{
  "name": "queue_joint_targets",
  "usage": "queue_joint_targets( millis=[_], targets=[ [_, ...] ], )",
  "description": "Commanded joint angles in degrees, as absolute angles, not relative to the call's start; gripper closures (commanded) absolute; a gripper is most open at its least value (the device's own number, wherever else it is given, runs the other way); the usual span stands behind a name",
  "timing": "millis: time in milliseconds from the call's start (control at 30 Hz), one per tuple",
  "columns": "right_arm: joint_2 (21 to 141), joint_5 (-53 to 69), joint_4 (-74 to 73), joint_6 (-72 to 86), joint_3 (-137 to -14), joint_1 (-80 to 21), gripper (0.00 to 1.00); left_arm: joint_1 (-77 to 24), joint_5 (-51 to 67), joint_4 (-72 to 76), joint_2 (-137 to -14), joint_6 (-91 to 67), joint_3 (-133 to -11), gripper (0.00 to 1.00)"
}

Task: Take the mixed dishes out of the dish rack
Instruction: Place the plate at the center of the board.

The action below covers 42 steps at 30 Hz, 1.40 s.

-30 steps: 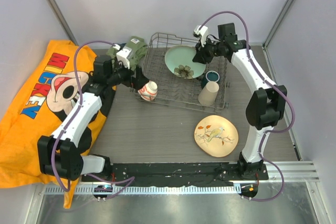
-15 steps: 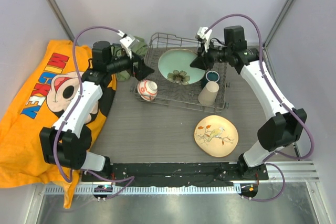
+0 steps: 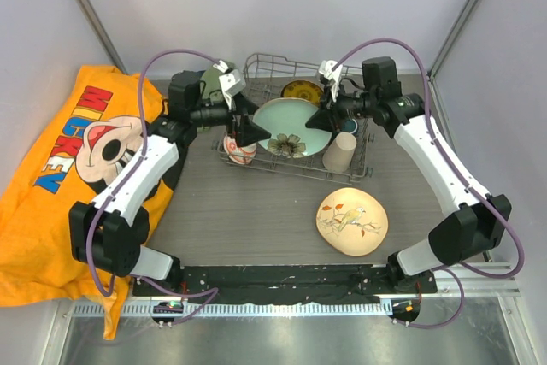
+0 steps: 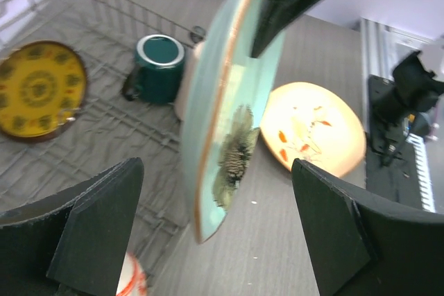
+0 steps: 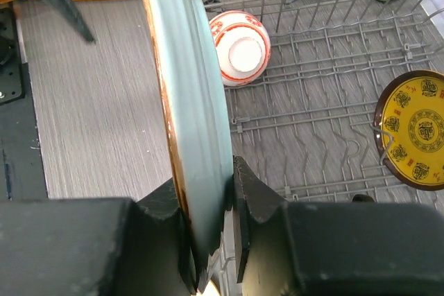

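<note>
My right gripper [image 5: 208,230] is shut on the rim of the pale green plate [image 3: 286,121], holding it on edge above the front of the dish rack [image 3: 363,138]. My left gripper [image 3: 254,132] stands open at the plate's left edge; seen from the left wrist, the plate [image 4: 225,109] hangs between and beyond the wide-apart fingers [image 4: 94,230], untouched. A small yellow plate [image 3: 301,90] leans in the rack's back. The teal mug [image 3: 347,125] and beige cup [image 3: 339,153] sit at the rack's right. The red-orange bowl [image 3: 238,150] lies at the front left corner. The bird plate [image 3: 351,220] rests on the table.
An orange printed cloth [image 3: 60,168] covers the table's left side, and a green cloth [image 3: 209,83] is bunched behind the rack's left corner. Bare grey tabletop [image 3: 248,211] lies in front of the rack, beside the bird plate.
The right arm has lifted the green plate forward and left out of the rack, uncovering the yellow plate. The left arm has left the bowl and swung right to the plate's edge.
</note>
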State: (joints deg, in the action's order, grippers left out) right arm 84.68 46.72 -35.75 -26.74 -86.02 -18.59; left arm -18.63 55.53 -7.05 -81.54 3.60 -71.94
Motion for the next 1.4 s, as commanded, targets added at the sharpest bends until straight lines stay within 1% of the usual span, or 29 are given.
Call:
queue_joint_targets(
  millis=[0,67,167,200,367,400,500,567,633,733,767,833,867,933,1033,1067,1133,1167,1233,1333,1367],
  targets=[
    [78.8,51.6,-30.2,-24.3,-86.7,-18.9,0.87,-20.8,61.1,-4.7,-80.6,5.1,-70.1,0.12],
    [78.2,52.2,-30.2,-23.8,-86.5,-19.0,0.87,-21.6,61.0,-4.7,-80.7,5.4,-69.4,0.13],
    [78.0,53.3,-30.2,-22.9,-86.4,-19.2,0.87,-22.6,61.0,-4.7,-81.2,5.1,-69.4,0.19],
    [78.0,53.2,-30.3,-22.7,-86.3,-19.3,0.87,-22.8,60.9,-4.6,-81.3,4.8,-69.5,0.24],
    [77.9,53.1,-30.2,-22.8,-85.2,-20.0,0.87,-23.1,61.1,-4.7,-81.4,3.8,-70.3,0.36],
    [77.9,52.9,-30.2,-22.9,-85.0,-19.9,0.87,-23.1,60.9,-4.7,-81.2,3.6,-70.3,0.4],
    [77.8,52.6,-30.3,-23.2,-84.1,-19.9,0.87,-23.1,60.6,-4.6,-80.4,3.6,-70.1,0.49],
    [77.5,52.4,-30.2,-23.4,-83.2,-19.9,0.87,-23.1,60.5,-4.4,-79.8,3.6,-69.7,0.52],
    [77.2,51.9,-30.2,-23.8,-82.6,-20.0,0.87,-23.0,60.2,-4.2,-79.4,3.6,-69.3,0.57],
    [76.9,52.0,-30.3,-24.1,-82.0,-19.9,0.87,-23.0,60.0,-3.8,-79.1,3.3,-68.7,0.72],
    [76.7,51.9,-30.3,-24.1,-81.7,-20.0,0.87,-23.0,60.0,-3.8,-79.2,3.2,-68.7,0.84],
    [76.6,51.8,-30.3,-24.2,-81.4,-20.0,0.87,-23.1,60.4,-3.7,-79.5,2.7,-68.7,0.92],
    [76.6,51.8,-30.3,-24.3,-81.0,-20.0,0.86,-23.1,60.6,-3.7,-79.6,2.5,-68.7,0.99],
    [76.4,51.4,-30.3,-24.4,-80.6,-19.9,0.85,-23.1,60.6,-3.5,-79.7,2.1,-68.7,1.0],
    [76.0,50.3,-30.4,-24.9,-80.0,-19.9,0.79,-23.1,60.5,-2.9,-79.5,0.8,-68.7,1.0],
    [76.0,49.6,-30.3,-24.9,-79.5,-20.0,0.69,-23.1,60.3,-2.7,-79.2,0.4,-68.6,1.0],
    [75.5,48.7,-30.3,-25.0,-78.9,-19.9,0.6,-23.1,59.2,-1.9,-78.8,-1.6,-67.9,1.0],
    [75.3,47.6,-30.4,-25.1,-78.3,-19.9,0.49,-23.1,58.5,-1.2,-78.5,-3.1,-67.4,1.0],
    [74.4,46.2,-30.3,-25.4,-77.7,-19.9,0.41,-22.9,56.6,2.1,-78.0,-5.1,-65.2,1.0],
    [72.9,42.7,-29.5,-25.6,-76.4,-19.9,0.26,-22.9,55.7,5.8,-77.6,-9.1,-62.9,1.0],
    [72.5,42.1,-29.3,-25.6,-75.9,-19.8,0.25,-22.9,55.5,6.3,-77.9,-10.2,-62.7,1.0]
  ],
)
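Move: About 13 cm to the left hand's right, 2 cm nearer the base and 4 cm lower, is the middle of the green plate; the painted bowl is some 5 cm left and 3 cm farther out, roughly 18 cm below that hand. The right hand still pinches the plate's right rim: plate middle 10 cm to its left, level fore-and-aft, 5 cm down. The beige cup lies 7 cm to this hand's right, about 1 cm nearer the base, 17 cm below. Closing its wide-open fingers on the green plate's left rim, the left hand first eases back about 3 cm, right and slightly down; once it has pinched the rim it sinks about 3 cm more, tipping some 10 degrees. The right hand keeps its pinch while drawing back about 3.5 cm, with a small rise and dip, then opens and lets go of the right rim. ##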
